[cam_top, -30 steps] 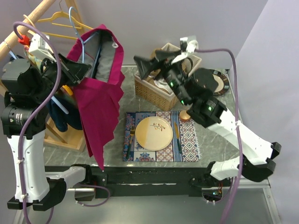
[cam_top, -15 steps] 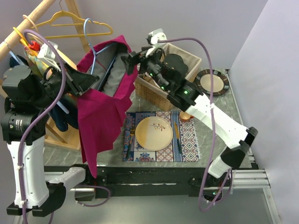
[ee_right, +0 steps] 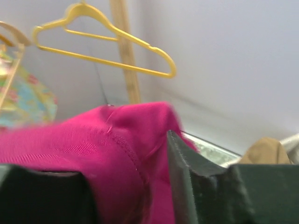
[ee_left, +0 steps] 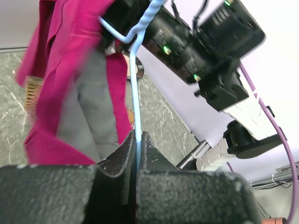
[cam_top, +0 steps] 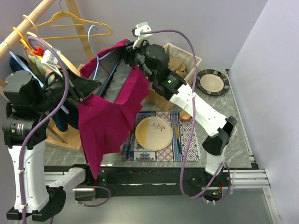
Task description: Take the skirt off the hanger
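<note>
The magenta skirt with grey lining hangs off a light-blue wire hanger above the table's left side. My left gripper is shut on the hanger's wire, which runs up from between its pads; the skirt drapes to the right of it. My right gripper is at the far upper edge of the waistband. In the right wrist view the skirt's fabric fills the gap between the jaws, and one finger presses against it.
A wooden rack at the back left carries a yellow hanger and other clothes. A wicker basket stands behind a patterned placemat with a cream plate and cutlery. A dark plate lies at the right.
My right arm swung left from the basket to the skirt's waistband and its jaws narrowed onto the fabric. The waistband now spreads wider toward the right. The left gripper kept its hold.
</note>
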`<state>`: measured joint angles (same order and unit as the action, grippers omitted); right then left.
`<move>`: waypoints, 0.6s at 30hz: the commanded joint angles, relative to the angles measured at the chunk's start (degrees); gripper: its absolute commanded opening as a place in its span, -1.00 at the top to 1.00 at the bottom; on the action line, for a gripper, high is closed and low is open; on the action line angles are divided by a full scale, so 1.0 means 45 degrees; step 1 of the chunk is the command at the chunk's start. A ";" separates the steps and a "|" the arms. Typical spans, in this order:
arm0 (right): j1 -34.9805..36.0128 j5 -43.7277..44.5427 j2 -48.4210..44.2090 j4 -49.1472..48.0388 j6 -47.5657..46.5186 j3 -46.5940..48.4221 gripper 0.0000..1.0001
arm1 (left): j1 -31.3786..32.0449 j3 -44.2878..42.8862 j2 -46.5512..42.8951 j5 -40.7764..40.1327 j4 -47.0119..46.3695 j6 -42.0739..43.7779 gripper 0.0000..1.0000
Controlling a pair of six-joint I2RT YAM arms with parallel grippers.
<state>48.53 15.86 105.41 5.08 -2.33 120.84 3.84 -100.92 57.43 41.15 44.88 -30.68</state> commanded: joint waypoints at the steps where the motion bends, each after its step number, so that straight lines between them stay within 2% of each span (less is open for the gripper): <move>1: -0.0920 0.0696 -0.0025 0.0002 0.0498 0.0589 0.24 | 0.0066 -0.0171 -0.0672 0.0623 -0.1615 0.0254 0.98; 7: -0.1858 -0.0534 -0.0103 0.0433 0.1669 0.0628 0.66 | 0.0066 0.0239 -0.0906 0.0309 -0.1555 0.0411 0.98; 14: -0.2912 -0.2251 0.0287 0.1468 0.2564 0.1097 0.68 | 0.0046 0.0651 -0.1492 0.0466 -0.3040 -0.0292 0.98; 17: -0.3538 -0.3482 0.0346 0.1702 0.3016 0.1019 0.70 | 0.0046 0.0319 -0.1512 0.0330 -0.3079 -0.0331 0.98; 18: -0.3713 -0.4452 0.0288 0.1645 0.3017 0.0961 0.74 | 0.0046 0.0318 -0.1531 0.0252 -0.3273 -0.0331 0.98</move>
<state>38.35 -0.19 106.21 11.97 7.97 123.11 4.21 -95.81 55.18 41.32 39.62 -30.96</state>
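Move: The skirt's upper far corner already lies between the right hand's half-open fingers, about 1 cm ahead, level sideways and 1 cm down. From that hand, the blue hanger's neck is some 11 cm left and 5 cm back, and the yellow hanger roughly 22 cm left and 11 cm ahead. The left hand holds the blue hanger's near side; from it the skirt corner is about 19 cm ahead and 12 cm right. Right fingers close and pinch the skirt's corner, drawing it about 5 cm forward-right; left keeps gripping the hanger. ##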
